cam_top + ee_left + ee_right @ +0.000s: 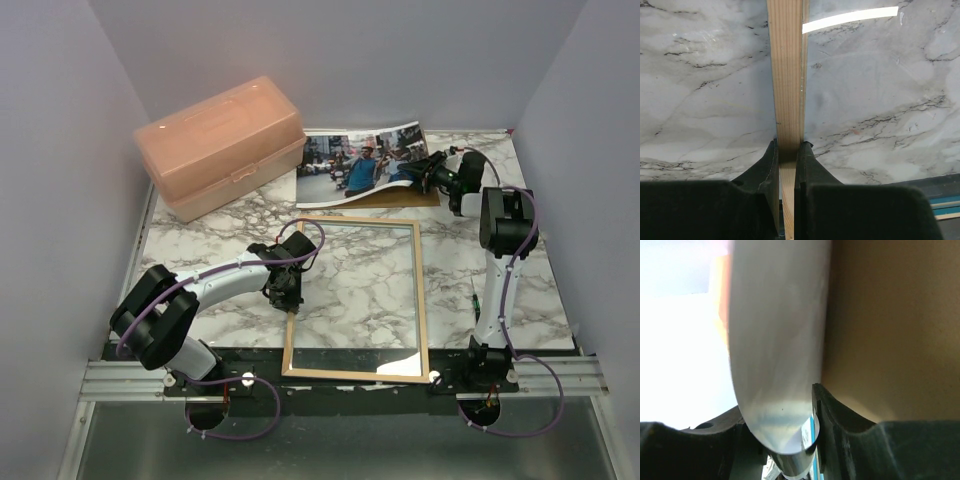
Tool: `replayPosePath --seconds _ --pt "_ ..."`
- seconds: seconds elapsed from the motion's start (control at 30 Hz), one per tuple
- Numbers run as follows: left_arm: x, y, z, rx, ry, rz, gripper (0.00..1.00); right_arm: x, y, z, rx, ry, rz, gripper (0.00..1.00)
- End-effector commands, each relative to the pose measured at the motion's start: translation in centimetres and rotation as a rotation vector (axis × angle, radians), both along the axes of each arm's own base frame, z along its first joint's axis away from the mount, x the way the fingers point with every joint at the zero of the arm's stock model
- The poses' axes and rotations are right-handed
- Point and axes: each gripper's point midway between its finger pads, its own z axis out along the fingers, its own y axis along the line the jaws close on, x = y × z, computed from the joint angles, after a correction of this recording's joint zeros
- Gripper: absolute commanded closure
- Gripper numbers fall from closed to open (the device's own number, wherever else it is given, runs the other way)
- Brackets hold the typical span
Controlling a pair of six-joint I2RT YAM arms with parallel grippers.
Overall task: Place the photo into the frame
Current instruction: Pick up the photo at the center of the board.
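Observation:
The frame (421,300) lies flat on the marble table with its light wood face up. My left gripper (287,290) is shut on its left rail; in the left wrist view the wooden rail (787,75) runs straight between the black fingers of that gripper (789,146). The photo (360,165) lies at the back, picture side up, its right edge curled upward. My right gripper (412,175) is at that edge. In the right wrist view the photo's white back (780,350) bows between the fingers of the right gripper (785,410), touching both.
A brown backing board (400,197) lies under the photo and fills the right side of the right wrist view (890,330). A closed pink plastic box (222,145) stands at the back left. Grey walls close in on both sides.

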Motion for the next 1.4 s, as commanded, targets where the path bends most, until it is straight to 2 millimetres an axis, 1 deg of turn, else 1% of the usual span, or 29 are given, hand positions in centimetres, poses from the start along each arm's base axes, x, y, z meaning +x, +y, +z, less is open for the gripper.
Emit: replayPosePath --seconds 0.0,0.17,0.2,0.23,0.33,0.4,0.5,0.53,0.6,0.63,0.67,0.7,0.8,0.87,0.9,0.97,1.1,1.17,1.23,1.3,1.37 --pt "-2.4 -0.3 -4.3 0.025 0.070 -0.058 1.00 -1.1 0.4 2.5 0.004 -0.055 0.023 0.58" --pt "-2.1 -0.2 -3.6 0.024 0.050 -0.054 1.00 -2.9 0.5 4.1 -0.012 -0.071 0.025 0.59" --pt "-2.0 -0.2 -3.4 0.024 0.043 -0.053 1.00 -3.3 0.5 4.5 -0.016 -0.072 0.024 0.62" --pt "-1.9 -0.2 -3.1 0.020 0.035 -0.052 0.98 -3.7 0.5 5.1 -0.024 -0.081 0.022 0.64" --pt "-1.4 -0.4 -1.9 0.003 -0.002 -0.049 0.85 -4.8 0.4 6.8 -0.061 -0.098 0.010 0.70" --pt "-1.0 -0.6 -0.9 -0.019 -0.033 -0.046 0.72 -5.3 0.3 7.8 -0.093 -0.101 0.002 0.74" --pt "-0.6 -0.9 0.6 -0.055 -0.072 -0.044 0.49 -6.5 0.2 9.0 -0.133 -0.106 -0.009 0.77" --pt "-0.5 -1.1 1.2 -0.071 -0.088 -0.044 0.46 -7.0 0.1 9.5 -0.149 -0.110 -0.014 0.77" --pt "-0.2 -1.5 2.5 -0.108 -0.125 -0.047 0.36 -8.0 0.0 10.0 -0.183 -0.107 -0.021 0.84" --pt "-0.1 -1.6 3.2 -0.126 -0.142 -0.049 0.33 -8.6 -0.1 10.0 -0.196 -0.099 -0.025 0.86" --pt "0.0 -1.8 4.1 -0.152 -0.164 -0.053 0.31 -9.1 -0.1 10.4 -0.211 -0.109 -0.027 0.89" --pt "0.1 -2.0 4.8 -0.169 -0.180 -0.054 0.31 -9.7 -0.3 10.5 -0.229 -0.104 -0.031 0.92" --pt "0.3 -2.2 6.9 -0.223 -0.229 -0.053 0.30 -11.6 -0.3 10.7 -0.257 -0.097 -0.028 0.94" --pt "0.2 -2.2 8.0 -0.249 -0.253 -0.048 0.30 -13.6 -0.1 10.8 -0.250 -0.084 -0.023 0.94" --pt "0.2 -2.2 8.5 -0.261 -0.265 -0.045 0.30 -14.6 0.0 11.3 -0.246 -0.095 -0.027 0.94" --pt "0.2 -2.1 9.3 -0.283 -0.284 -0.042 0.28 -16.8 0.2 11.7 -0.243 -0.089 -0.028 0.93" --pt "0.3 -2.0 10.5 -0.312 -0.323 -0.036 0.25 -21.5 0.4 12.6 -0.248 -0.073 -0.042 0.92" --pt "0.3 -2.1 10.9 -0.331 -0.346 -0.049 0.25 -23.9 0.4 12.7 -0.254 -0.053 -0.056 0.91" --pt "0.3 -2.2 11.2 -0.354 -0.374 -0.067 0.24 -26.7 0.5 12.3 -0.257 -0.021 -0.058 0.91" --pt "0.3 -2.4 11.6 -0.375 -0.406 -0.091 0.23 -29.1 0.6 11.5 -0.258 0.014 -0.063 0.90" --pt "0.0 -3.2 12.2 -0.415 -0.453 -0.160 0.21 -31.1 0.9 11.1 -0.255 0.037 -0.050 0.90"
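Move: Already lying between the right fingers is the photo's right end; the photo's middle is about 16 cm to that hand's left, 2 cm farther ahead and 6 cm below. The board's middle, under the photo, lies some 11 cm left, 3 cm ahead and 8 cm down. The frame's middle is roughly 38 cm back and 16 cm left. From the left hand, pinching the frame's left side, the photo's middle lies about 42 cm ahead and 19 cm right. Closing the right fingers firmly shut on the photo's raised end, the right hand lifts it up and back, then draws it mostly straight back towards the frame's right side, about 27 cm in all and some 15 cm higher, keeping its pinch. The left fingers open, let go of the frame's side and rise about 11 cm, tilting forward and rightward by some 30 degrees. ##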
